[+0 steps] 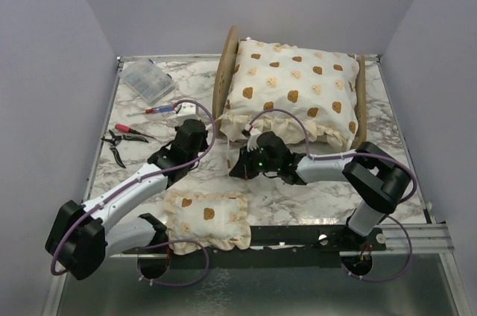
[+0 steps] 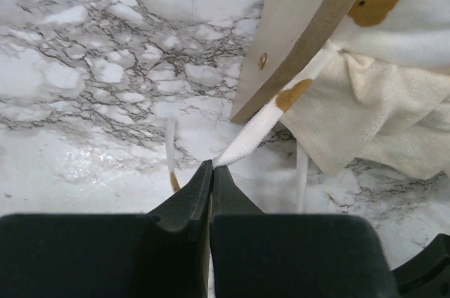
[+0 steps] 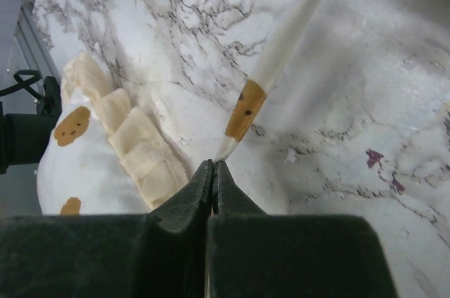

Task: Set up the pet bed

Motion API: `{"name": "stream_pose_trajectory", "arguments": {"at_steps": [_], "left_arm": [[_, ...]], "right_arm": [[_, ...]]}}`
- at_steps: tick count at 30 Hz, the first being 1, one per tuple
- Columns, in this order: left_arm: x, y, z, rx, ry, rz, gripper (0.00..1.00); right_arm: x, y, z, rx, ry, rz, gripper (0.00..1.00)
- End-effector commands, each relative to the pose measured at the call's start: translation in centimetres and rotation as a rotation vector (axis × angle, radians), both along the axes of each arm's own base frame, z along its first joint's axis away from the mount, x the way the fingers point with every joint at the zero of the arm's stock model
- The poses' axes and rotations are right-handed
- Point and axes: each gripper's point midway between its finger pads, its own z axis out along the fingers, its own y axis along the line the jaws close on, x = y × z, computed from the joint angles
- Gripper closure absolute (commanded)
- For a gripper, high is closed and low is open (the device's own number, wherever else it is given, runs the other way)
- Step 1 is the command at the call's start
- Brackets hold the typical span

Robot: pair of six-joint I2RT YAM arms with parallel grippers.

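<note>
The pet bed (image 1: 223, 70) stands at the back of the marble table, its plywood headboard on the left and its footboard (image 1: 361, 100) on the right. A large bear-print cushion (image 1: 291, 89) lies on it. My left gripper (image 2: 211, 166) is shut on the end of a white cushion tie (image 2: 256, 129) that runs up past the headboard's leg (image 2: 295, 38). From above, this gripper (image 1: 207, 137) sits just left of the cushion's near corner. My right gripper (image 3: 213, 164) is shut on the tip of another white tie (image 3: 281, 52) with a brown patch. From above, it (image 1: 238, 165) is in front of the bed.
A small bear-print pillow (image 1: 207, 217) lies at the near edge between the arm bases. On the left are a clear plastic box (image 1: 147, 81), a red-handled screwdriver (image 1: 156, 109), pliers (image 1: 123, 137) and a blue-handled screwdriver. Grey walls enclose the table.
</note>
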Motion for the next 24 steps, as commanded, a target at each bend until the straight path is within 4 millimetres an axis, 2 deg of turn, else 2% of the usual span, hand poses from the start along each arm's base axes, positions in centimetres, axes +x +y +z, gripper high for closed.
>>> {"name": "stream_pose_trajectory", "arguments": {"at_steps": [1, 6, 8, 14, 19, 22, 24], "left_arm": [[-0.7, 2.6, 0.6, 0.092, 0.037, 0.061, 1.00], [-0.9, 1.1, 0.3, 0.031, 0.077, -0.005, 1.00], [-0.9, 1.3, 0.0, 0.047, 0.091, -0.005, 1.00], [-1.5, 2.5, -2.7, 0.024, 0.160, 0.028, 0.98], [-1.6, 3.5, -0.6, -0.005, 0.112, 0.062, 0.75], [-1.6, 5.0, 1.0, 0.002, 0.085, 0.101, 0.68], [-1.9, 5.9, 1.9, 0.012, 0.067, 0.123, 0.67]], "right_arm": [[0.0, 2.3, 1.7, 0.054, -0.018, 0.057, 0.99], [0.4, 4.0, 2.3, 0.062, -0.042, 0.074, 0.99], [0.4, 4.7, 2.7, 0.072, -0.044, 0.082, 0.99], [1.1, 6.4, 4.0, 0.103, -0.066, 0.077, 0.99], [2.5, 8.0, 4.4, 0.117, -0.083, 0.044, 0.99], [3.5, 9.3, 4.4, 0.123, -0.097, 0.021, 0.99], [4.4, 10.1, 4.2, 0.121, -0.112, -0.001, 0.99]]}}
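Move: The left hand still pinches one corner tie, the right hand the other. The right-hand tie's middle lies about 6 cm back, 6 cm right and 6 cm below the left hand; the cushion corner is some 4 cm ahead, 5 cm right, and the panel foot about 2 cm ahead, 4 cm right. From the right hand, the left-hand tie is some 12 cm ahead, 7 cm left and 6 cm higher; the small pillow lies 13 cm back, 6 cm left. Leftward and rising, with a little forward travel, the shut right hand carries its pinched tie roughly 9 cm from in front of the bed to close beneath the left hand. The left hand lifts briefly, dips, then comes up again, drifting about 4 cm left and slightly back; near the bottom of the dip its fingers start opening to about a third, letting go of its tie. ##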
